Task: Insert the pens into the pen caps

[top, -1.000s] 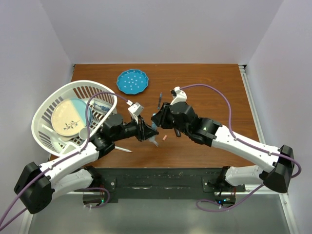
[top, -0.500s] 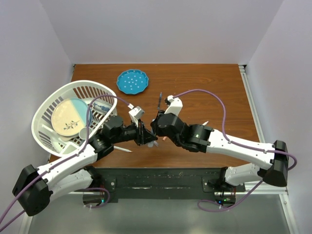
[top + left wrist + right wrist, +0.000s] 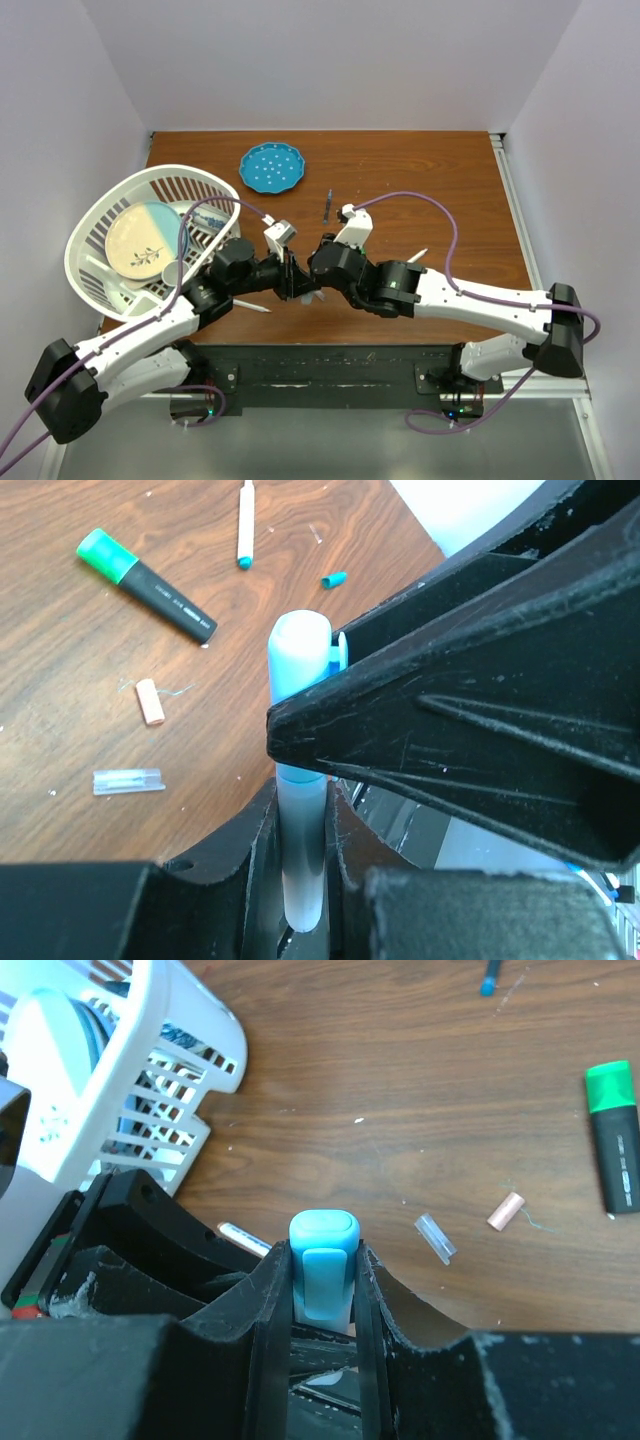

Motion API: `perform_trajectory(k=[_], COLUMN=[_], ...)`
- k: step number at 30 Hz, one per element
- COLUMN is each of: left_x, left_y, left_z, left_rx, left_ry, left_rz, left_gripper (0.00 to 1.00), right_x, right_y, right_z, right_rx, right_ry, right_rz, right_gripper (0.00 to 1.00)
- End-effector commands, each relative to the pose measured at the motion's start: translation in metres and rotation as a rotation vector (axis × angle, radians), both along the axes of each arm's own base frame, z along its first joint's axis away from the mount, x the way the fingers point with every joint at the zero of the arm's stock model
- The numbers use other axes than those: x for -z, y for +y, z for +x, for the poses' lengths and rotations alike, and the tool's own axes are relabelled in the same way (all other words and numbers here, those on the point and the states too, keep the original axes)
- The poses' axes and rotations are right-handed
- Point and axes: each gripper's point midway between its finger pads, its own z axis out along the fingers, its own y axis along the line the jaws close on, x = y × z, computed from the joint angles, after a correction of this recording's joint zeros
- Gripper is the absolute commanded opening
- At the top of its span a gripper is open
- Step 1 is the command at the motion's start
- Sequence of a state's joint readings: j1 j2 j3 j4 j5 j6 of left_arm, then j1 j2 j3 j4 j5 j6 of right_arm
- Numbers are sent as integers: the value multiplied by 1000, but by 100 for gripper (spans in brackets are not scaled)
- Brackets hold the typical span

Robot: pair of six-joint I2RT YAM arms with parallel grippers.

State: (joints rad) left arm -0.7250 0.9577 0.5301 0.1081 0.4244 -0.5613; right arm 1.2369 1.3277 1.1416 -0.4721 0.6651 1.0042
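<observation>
A pen with a pale grey-white barrel stands clamped in my left gripper. A light blue pen cap is pinched in my right gripper; it sits on the upper end of that pen. In the top view both grippers meet above the table's near middle, left against right. On the wood lie a dark marker with a green cap, a pink cap, a clear cap, a teal cap and a white pen.
A white basket with dishes stands at the left, close to my left arm. The blue dotted plate lies at the back. A dark pen and white pens lie on the table.
My right arm has moved down a little, its gripper still meeting the left one, bringing the blue cap onto the held pen. The left arm has barely shifted.
</observation>
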Motion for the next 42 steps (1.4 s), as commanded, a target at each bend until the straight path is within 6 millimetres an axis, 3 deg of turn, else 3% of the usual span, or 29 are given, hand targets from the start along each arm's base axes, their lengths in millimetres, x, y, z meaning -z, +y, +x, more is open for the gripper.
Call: perform_trajectory(k=[1,2,4,6,9,11,14,19,22,28,36,42], left_x=[-70,-72,-77,-81,-84,-90,-95,-97,-92,-93,-96,-97], left_y=[-3,-4,-7,-8,-8,-6,-3,2,2,-3,-4,-5], left_z=[45,44,41,37,31,27,17,1,-5,-22,-24,-23], left_rx=[-144,-141,-123,-97,-68,-62,-34,17,45,148,166,162], left_ry=[-213,-215,-223,-232,-246,-260,-277,-308,-315,-318,-322,-326], left_rz=[-143,-154,-177,-189,-196,-208,-227,-237,-230,-262,-269,-278], left_gripper=[0,0,0,0,0,0,0,0,0,0,0,0], right_x=[22,29,23,27,16,-3,-32,-78,-105,-139,-148,-135], right_y=[31,33,41,37,29,20,6,-18,-25,-31,-19,-5], right_z=[-51,-54,-59,-59,-56,-51,-44,-36,-32,-22,-9,-5], right_rx=[-152,-168,-199,-197,-188,-170,-156,-148,-149,-152,-146,-156], right_ry=[167,172,167,165,129,78,1,-110,-169,-254,-275,-245], right_rz=[20,29,88,76,86,117,138,103,87,62,29,-6], right_gripper=[0,0,2,6,22,35,47,55,59,62,62,59])
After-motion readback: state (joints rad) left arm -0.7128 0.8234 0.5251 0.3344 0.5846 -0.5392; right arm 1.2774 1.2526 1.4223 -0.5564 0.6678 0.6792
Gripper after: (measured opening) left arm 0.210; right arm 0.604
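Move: Right between the two grippers stands the light-blue pen: its blue cap, pinched by the right fingers, is about 4 cm above the left hand, and its white body, gripped by the left, is about 4 cm below the right hand. On the table some 17 cm below the left hand lie a clear cap, 7 cm ahead and 2 to the right, a pink stub, 10 ahead and 7 right, and the green highlighter, 14 ahead and 13 right. Pressing together first, both hands sink about 1 cm with cap and body still gripped; then the right fingers open, releasing the blue cap, as that hand draws back nearly 4 cm and climbs some 13 cm, easing forward again near the top. The left keeps its grip on the white body and lifts the pen about 9 cm, its fingertips tilting up some 20 degrees. ##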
